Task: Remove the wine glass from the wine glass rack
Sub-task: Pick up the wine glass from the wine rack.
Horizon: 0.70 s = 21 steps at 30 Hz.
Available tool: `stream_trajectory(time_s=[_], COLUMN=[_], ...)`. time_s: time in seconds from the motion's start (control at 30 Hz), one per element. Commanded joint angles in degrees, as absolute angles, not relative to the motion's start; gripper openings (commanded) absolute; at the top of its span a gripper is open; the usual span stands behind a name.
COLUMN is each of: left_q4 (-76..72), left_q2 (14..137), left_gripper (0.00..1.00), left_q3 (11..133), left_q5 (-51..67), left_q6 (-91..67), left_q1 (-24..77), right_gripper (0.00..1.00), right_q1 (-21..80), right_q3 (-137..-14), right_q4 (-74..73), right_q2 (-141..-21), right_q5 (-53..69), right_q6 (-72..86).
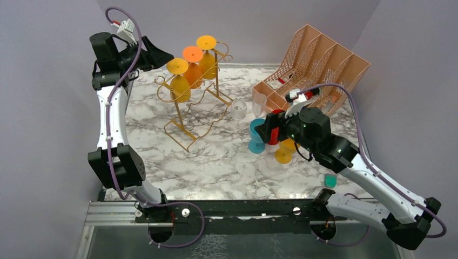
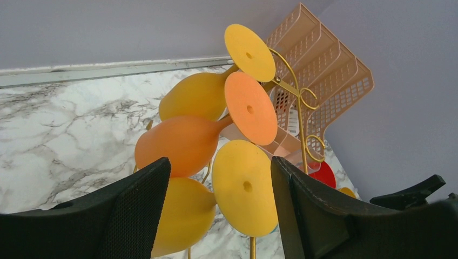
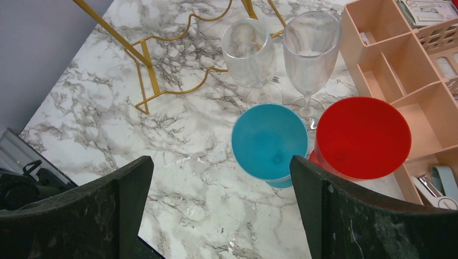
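The gold wire wine glass rack stands at the back left of the marble table. Three wine glasses hang upside down on it: a yellow one nearest my left arm, an orange one and another yellow one. My left gripper is raised just left of the rack and open. In the left wrist view the near yellow glass's round foot shows between the fingers of the left gripper, ungripped, with the orange glass behind it. My right gripper hangs open and empty over the marble.
A blue glass and a red glass stand upright just beyond the right gripper, with two clear glasses behind them. A yellow glass sits under the right arm. The peach lattice organizer fills the back right.
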<state>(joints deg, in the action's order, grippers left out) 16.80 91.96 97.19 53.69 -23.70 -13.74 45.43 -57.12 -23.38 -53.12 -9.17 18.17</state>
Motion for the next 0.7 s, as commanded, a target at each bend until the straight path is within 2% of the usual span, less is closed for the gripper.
stream_trajectory(time_s=[0.0, 0.23, 0.4, 0.5, 0.67], left_q4=[22.25, 25.74, 27.01, 27.52, 27.90], left_q2=[92.43, 93.06, 93.76, 94.36, 94.83], left_gripper=[0.64, 0.52, 0.51, 0.45, 0.27], left_q3=[100.09, 100.85, 101.41, 101.68, 102.09], left_q5=[55.65, 56.72, 58.10, 57.94, 57.44], left_q6=[-18.60, -15.67, -14.36, -14.15, -14.19], left_q1=[-13.83, -13.53, -12.66, -12.57, -12.24], right_gripper=[1.00, 1.00, 1.00, 1.00, 1.00], right_q1=[45.61, 45.60, 45.60, 45.56, 45.62], right_q3=[-59.12, -58.75, -58.70, -58.78, -59.00], right_q4=[-24.39, -23.88, -23.53, -23.58, -24.04], right_q2=[-52.40, -51.89, -52.50, -52.86, -52.85], right_q5=[-8.50, -8.79, -7.85, -7.73, -8.02], right_q6=[18.94, 19.62, 20.36, 20.45, 20.65])
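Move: The foot of the nearest yellow wine glass, hanging bowl-down from the rack, is level fore and aft with the left hand, about 3 cm to its right and some 3 cm below it. At that same height, the orange glass's foot is some 4 cm ahead and 9 cm to the right of this hand, and the far yellow glass's foot roughly 8 cm ahead and 14 cm to the right. From the idle right hand the nearest foot lies about 18 cm ahead, 31 cm to the left and 8 cm higher. The left hand sinks about 2.5 cm onto the near edge of the closest yellow glass's foot, easing about 1 cm to the right late on, while the wrist turns only some 5 degrees clockwise. All the while its fingers close from about three-quarters open to a third open, bringing one finger over the foot's flat face and the other in beneath it on the stem side, though a firm pinch can't be made out yet. ##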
